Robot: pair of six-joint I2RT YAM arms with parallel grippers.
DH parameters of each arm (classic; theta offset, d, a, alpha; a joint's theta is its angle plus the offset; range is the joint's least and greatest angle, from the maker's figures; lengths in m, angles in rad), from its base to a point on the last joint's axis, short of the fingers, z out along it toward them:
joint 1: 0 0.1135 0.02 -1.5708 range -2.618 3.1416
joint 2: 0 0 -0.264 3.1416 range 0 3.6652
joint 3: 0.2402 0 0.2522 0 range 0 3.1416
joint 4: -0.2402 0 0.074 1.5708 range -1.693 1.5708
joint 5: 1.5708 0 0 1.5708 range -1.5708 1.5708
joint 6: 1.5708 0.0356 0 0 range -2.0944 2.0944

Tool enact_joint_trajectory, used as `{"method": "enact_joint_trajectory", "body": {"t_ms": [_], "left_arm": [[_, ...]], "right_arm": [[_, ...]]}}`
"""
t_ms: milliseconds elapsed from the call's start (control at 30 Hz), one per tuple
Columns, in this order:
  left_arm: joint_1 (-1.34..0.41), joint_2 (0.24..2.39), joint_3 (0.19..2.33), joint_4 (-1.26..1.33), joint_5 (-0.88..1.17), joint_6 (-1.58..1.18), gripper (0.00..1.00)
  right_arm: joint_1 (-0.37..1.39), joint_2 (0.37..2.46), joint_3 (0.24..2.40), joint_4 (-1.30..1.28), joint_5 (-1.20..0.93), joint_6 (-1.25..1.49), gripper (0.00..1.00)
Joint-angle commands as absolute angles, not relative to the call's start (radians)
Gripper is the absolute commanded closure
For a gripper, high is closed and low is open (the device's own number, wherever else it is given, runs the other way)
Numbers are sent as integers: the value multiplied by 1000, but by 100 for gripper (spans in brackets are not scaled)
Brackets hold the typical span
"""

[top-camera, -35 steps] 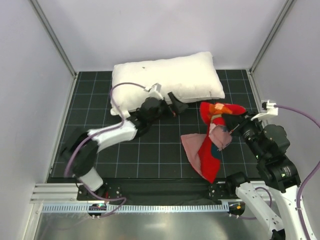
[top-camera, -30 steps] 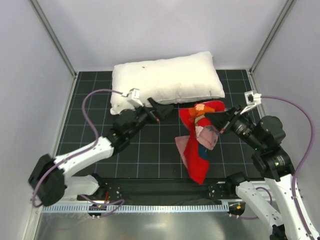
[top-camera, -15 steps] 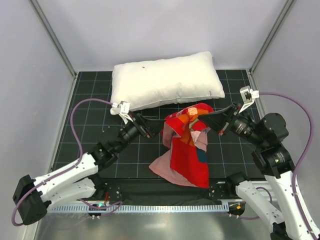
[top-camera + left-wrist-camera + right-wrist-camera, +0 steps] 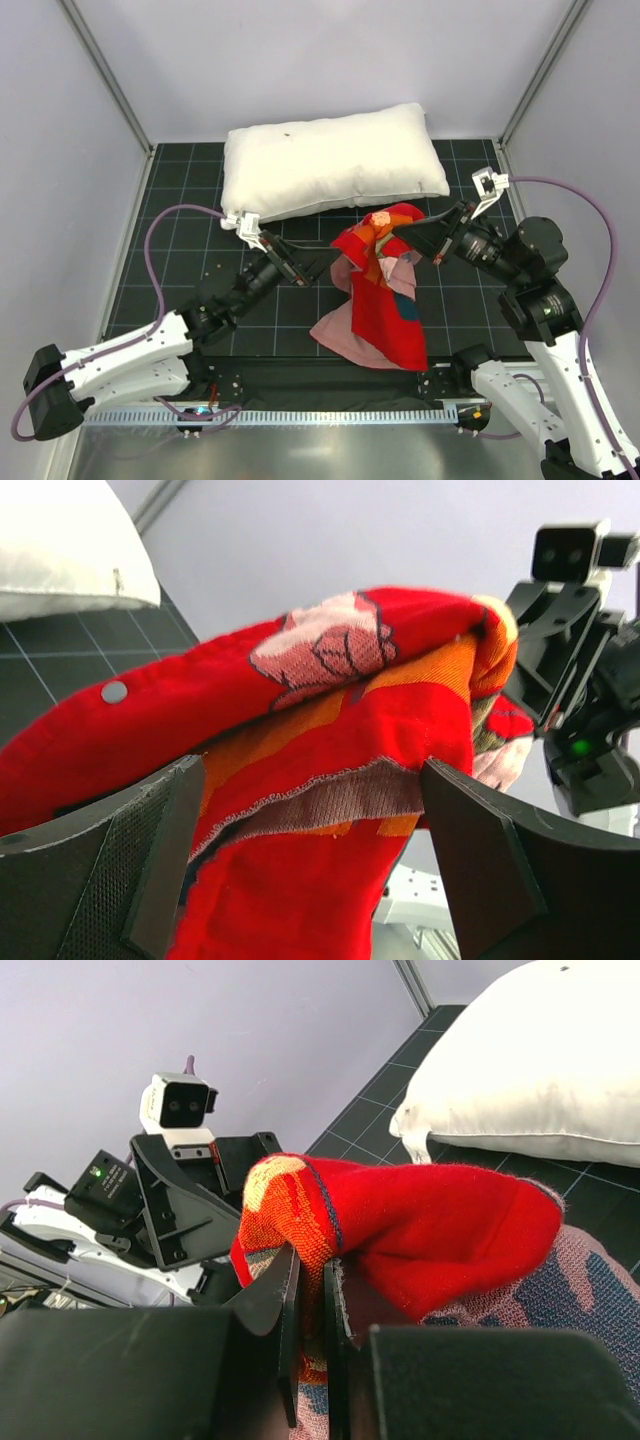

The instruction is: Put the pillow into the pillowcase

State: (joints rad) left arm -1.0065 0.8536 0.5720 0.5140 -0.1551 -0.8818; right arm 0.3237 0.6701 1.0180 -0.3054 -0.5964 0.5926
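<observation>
The plump white pillow (image 4: 330,165) lies across the back of the black mat; its corner shows in the left wrist view (image 4: 60,540) and it lies to the right in the right wrist view (image 4: 540,1070). The red printed pillowcase (image 4: 382,300) hangs above the mat's middle, its pale pink reverse at the lower left. My right gripper (image 4: 402,232) is shut on its top fold, and my right gripper (image 4: 312,1295) pinches the fabric between both jaws. My left gripper (image 4: 326,262) is open at the case's left edge. A hemmed edge of the pillowcase (image 4: 330,790) lies between my left gripper's (image 4: 310,860) wide-set fingers.
White walls close in the gridded mat (image 4: 190,210) at the back and on both sides. An aluminium rail (image 4: 300,415) runs along the near edge by the arm bases. Purple cables loop from both wrists.
My left gripper has drawn back from the pillow and risen to the pillowcase's edge. My right gripper has carried the hanging pillowcase left, towards the mat's middle.
</observation>
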Motion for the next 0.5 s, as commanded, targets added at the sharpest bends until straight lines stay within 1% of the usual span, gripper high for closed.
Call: {"method": "enact_joint_trajectory", "body": {"t_ms": [0, 100, 167, 200, 233, 300, 333, 400, 433, 467], "left_arm": [[-1035, 890, 627, 568, -170, -887, 7], [-1048, 933, 659, 568, -163, -838, 11], [-1049, 978, 679, 568, -141, -818, 24], [-1049, 995, 707, 569, -135, -795, 35], [-1049, 1015, 722, 568, -132, -785, 56], [-1049, 1054, 752, 568, -136, -770, 79], [-1049, 1058, 777, 563, -149, -750, 99], [-1048, 1048, 798, 531, -188, -729, 100], [-1046, 1036, 825, 455, -211, -701, 100], [-1045, 1019, 842, 396, -247, -690, 100]], "right_arm": [[327, 669, 1045, -186, -597, 603, 96], [327, 673, 1039, -178, -606, 609, 96], [328, 678, 1032, -166, -612, 620, 96], [328, 678, 1029, -163, -617, 621, 96], [328, 678, 1028, -164, -617, 623, 96], [328, 675, 1025, -164, -615, 621, 96], [328, 672, 1025, -166, -612, 620, 96], [328, 664, 1025, -186, -600, 615, 96], [328, 660, 1026, -193, -583, 614, 94], [328, 655, 1032, -245, -553, 600, 85]]}}
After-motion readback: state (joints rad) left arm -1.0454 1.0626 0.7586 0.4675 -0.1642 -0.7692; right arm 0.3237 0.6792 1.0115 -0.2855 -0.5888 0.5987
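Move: The free edge of the pillowcase's mouth hangs about 5 cm to the right of the open left gripper and 2 cm ahead, at its height. The right gripper, already holding the case, is roughly 13 cm to the right, 2 cm ahead and 5 cm higher; from it that edge lies about 8 cm left, level fore and aft, 5 cm lower. The pillow lies nearly 38 cm ahead of the left gripper, straight out, 25 cm below. Bring the left gripper about 4.5 cm to the right, towards the right gripper, easing a little forward over the latter part, so the hanging red edge comes between its open fingers. Shut them fully while still sliding in, and pinch the fold of cloth. Hold the right gripper still, keeping its grip on the case. ##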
